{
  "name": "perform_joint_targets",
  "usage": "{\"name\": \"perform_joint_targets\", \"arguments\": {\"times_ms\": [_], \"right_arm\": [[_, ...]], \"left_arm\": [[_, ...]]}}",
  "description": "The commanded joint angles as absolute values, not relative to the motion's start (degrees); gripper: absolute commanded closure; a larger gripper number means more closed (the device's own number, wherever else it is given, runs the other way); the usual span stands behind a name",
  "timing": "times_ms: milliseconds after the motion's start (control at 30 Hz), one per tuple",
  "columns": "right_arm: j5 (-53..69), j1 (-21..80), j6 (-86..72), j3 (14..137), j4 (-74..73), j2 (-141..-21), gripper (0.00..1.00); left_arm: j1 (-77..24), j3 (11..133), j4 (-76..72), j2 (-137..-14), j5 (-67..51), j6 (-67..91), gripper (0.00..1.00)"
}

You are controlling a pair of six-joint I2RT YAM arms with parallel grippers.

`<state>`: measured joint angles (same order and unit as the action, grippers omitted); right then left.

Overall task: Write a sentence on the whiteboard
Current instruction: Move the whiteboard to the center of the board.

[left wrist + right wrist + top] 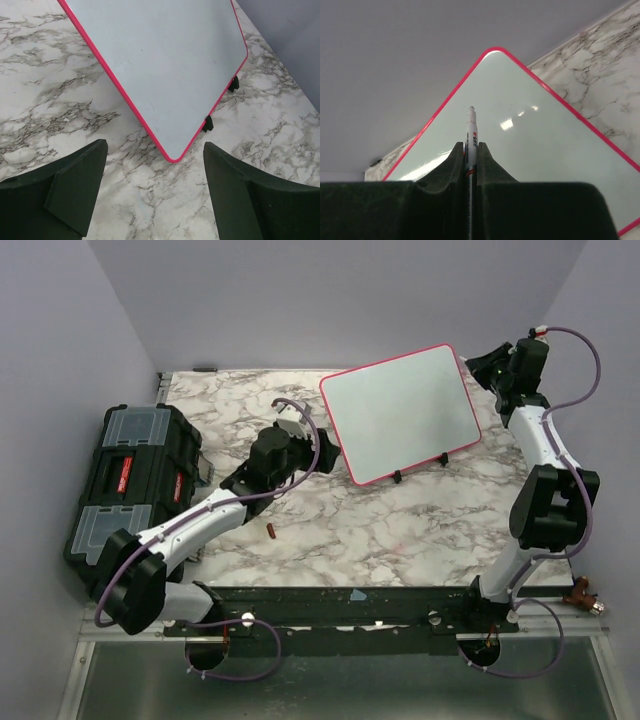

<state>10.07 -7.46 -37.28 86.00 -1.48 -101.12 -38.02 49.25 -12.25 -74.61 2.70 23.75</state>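
The whiteboard [400, 410] stands tilted on small black feet [207, 123] at the back of the marble table; it has a pink-red rim. Its face [540, 150] is blank and no sentence shows on it. My right gripper [492, 365] hangs at the board's far right corner, shut on a white marker [471, 127] whose tip points at the board [165, 65]. The left gripper [308, 435] hovers just off the board's near left corner. Its jaws stand wide open [155, 150] with only marble and the board's corner between them.
A black toolbox [135, 480] with clear lid compartments sits at the left edge. A small red-brown piece [271, 531] lies on the marble table [400, 530] beside the left forearm. Lilac walls close in the back and both sides.
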Motion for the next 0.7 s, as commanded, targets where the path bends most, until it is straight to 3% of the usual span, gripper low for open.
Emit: {"name": "perform_joint_targets", "arguments": {"times_ms": [0, 267, 667], "right_arm": [[8.6, -9.7, -41.7, 87.5, 5.2, -105.7, 0.99], [3.8, -10.4, -45.6, 89.5, 11.2, -113.3, 0.99], [3.7, -12.7, -46.0, 94.4, 18.0, -125.1, 0.99]], "left_arm": [[-34.5, 49.7, -19.5, -78.2, -8.0, 23.3, 0.19], [-28.3, 51.4, -26.5, -86.2, -20.4, 27.8, 0.18], [-25.8, 57.1, -29.7, -96.7, -28.2, 30.6, 0.27]]}}
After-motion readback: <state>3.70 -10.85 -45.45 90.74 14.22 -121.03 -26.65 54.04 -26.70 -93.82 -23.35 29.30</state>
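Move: The whiteboard's middle is about 19 cm ahead of the left hand, 22 cm to its right and 17 cm below. Its nearer clip lies some 20 cm right and 2 cm back from that hand, its farther clip about 33 cm right and 4 cm ahead. From the right hand, holding the marker, the board's middle is roughly 13 cm left, 3 cm back and 20 cm below; the farther clip is 17 cm back, 1 cm left. The whiteboard is closed in on at its left edge by the open left hand, which travels forward about 5 cm and down nearly as much, edging right at the end and swinging clockwise. The right hand, still shut on the marker, sinks some 9 cm while reaching forward and right, out beside the board's right edge, yawing clockwise too. ##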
